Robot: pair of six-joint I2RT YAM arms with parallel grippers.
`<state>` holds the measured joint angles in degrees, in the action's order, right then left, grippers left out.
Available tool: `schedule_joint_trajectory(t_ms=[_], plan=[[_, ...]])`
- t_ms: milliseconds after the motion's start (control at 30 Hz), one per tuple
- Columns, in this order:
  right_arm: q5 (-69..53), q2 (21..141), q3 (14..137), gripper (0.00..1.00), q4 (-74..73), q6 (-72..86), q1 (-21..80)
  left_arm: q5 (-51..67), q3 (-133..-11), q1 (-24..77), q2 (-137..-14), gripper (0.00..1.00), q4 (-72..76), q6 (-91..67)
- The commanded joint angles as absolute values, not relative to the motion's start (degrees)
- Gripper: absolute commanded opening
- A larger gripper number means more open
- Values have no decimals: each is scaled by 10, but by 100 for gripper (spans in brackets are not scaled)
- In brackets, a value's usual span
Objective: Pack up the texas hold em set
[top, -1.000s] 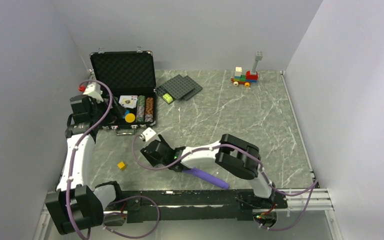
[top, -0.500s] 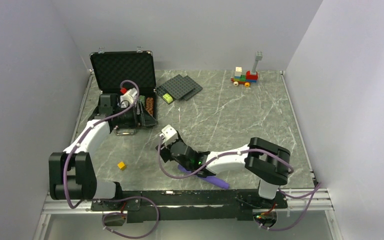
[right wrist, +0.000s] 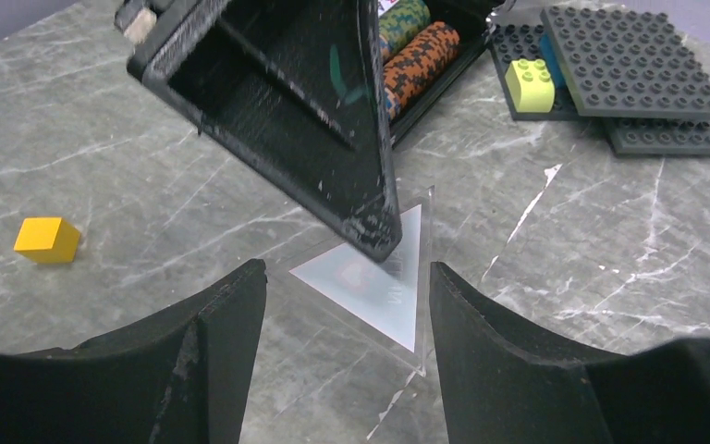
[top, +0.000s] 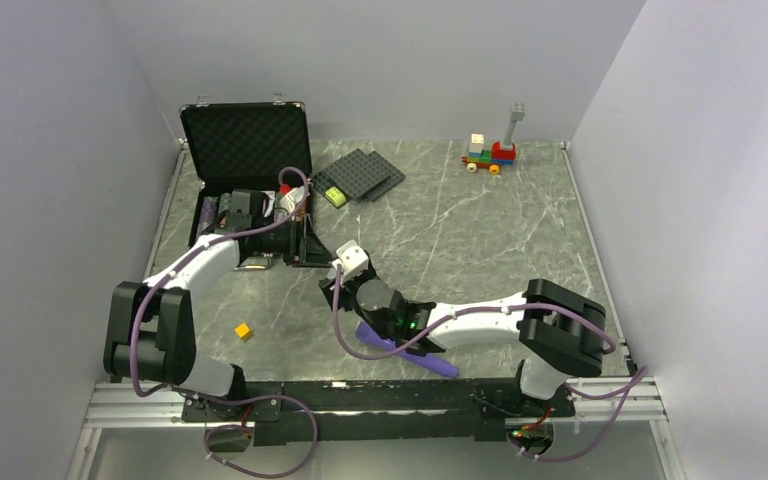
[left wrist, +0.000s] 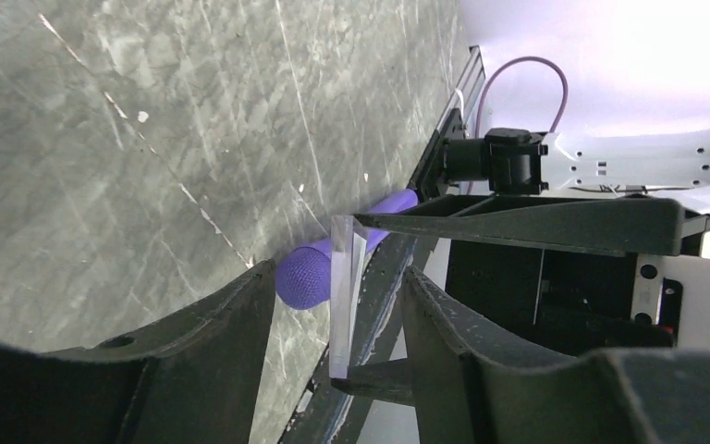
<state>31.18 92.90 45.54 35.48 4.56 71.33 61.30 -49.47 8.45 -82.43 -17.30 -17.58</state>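
Observation:
The black case (top: 245, 140) stands open at the back left, with striped chip stacks (right wrist: 421, 60) in its tray. A clear triangle (right wrist: 388, 287) with a pale face and a red mark is held above the table just off the case's front right corner. My left gripper (top: 310, 245) reaches over it. In the left wrist view the triangle (left wrist: 342, 296) shows edge-on between the open fingers of the left gripper (left wrist: 340, 273), with a gap on each side. My right gripper (right wrist: 347, 270) holds the triangle from the near side.
A purple cylinder (top: 405, 352) lies under the right arm near the front edge. A yellow cube (top: 244, 331) sits front left. Dark grey studded plates (top: 360, 175) with a lime brick (right wrist: 531, 83) lie right of the case. A brick train (top: 490, 153) stands at the back.
My left arm swung from the case's left side across its front to the triangle, and its jaws narrowed. My right gripper moved back and right toward the same spot.

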Motion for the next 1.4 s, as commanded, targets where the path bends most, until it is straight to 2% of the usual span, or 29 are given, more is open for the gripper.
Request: schedule_joint_trajectory(t_ms=[0,167,433,567,667,767,867,1200,1367], plan=[[334,903,454,40,389,30,711,654,-517,101,-833,56,-177,-149],[336,899,454,40,387,28,712,659,-521,112,-839,48,-186,-140],[334,905,458,40,383,27,712,660,-524,116,-845,15,-187,-139],[334,907,459,45,383,26,712,655,-526,118,-847,0,-190,-136],[333,907,456,57,386,25,711,637,-528,118,-839,0,-191,-133],[323,908,456,88,388,18,712,599,-538,114,-826,0,-203,-121],[314,910,462,99,385,13,712,574,-540,80,-808,0,-184,-130],[293,887,453,100,393,16,705,488,-535,-172,-790,0,-73,-231],[286,883,447,100,392,29,704,459,-556,-218,-852,0,-10,-279]])
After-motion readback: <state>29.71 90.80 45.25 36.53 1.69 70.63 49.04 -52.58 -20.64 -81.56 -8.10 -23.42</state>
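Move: The clear triangle is still pinched in my right hand, its middle about 1 cm ahead and 1 cm left of that hand's point. From my open left hand it lies some 2 cm back, 2 cm right and 1 cm lower. In the open case, the blue button is about 18 cm ahead and 21 cm left of my left hand, the yellow button 16 ahead and 18 left, and the playing cards 25 ahead and 20 left, all roughly 13 cm below. I ease my left hand a couple of centimetres back and to the right around the clear triangle and shut its fingers on it while my right hand holds still. Once it is pinched, my right fingers spread wide and let go; then my left hand swings the triangle about 20 cm left and 12 cm forward towards the case, turning some 45 degrees counter-clockwise and rising slightly. ##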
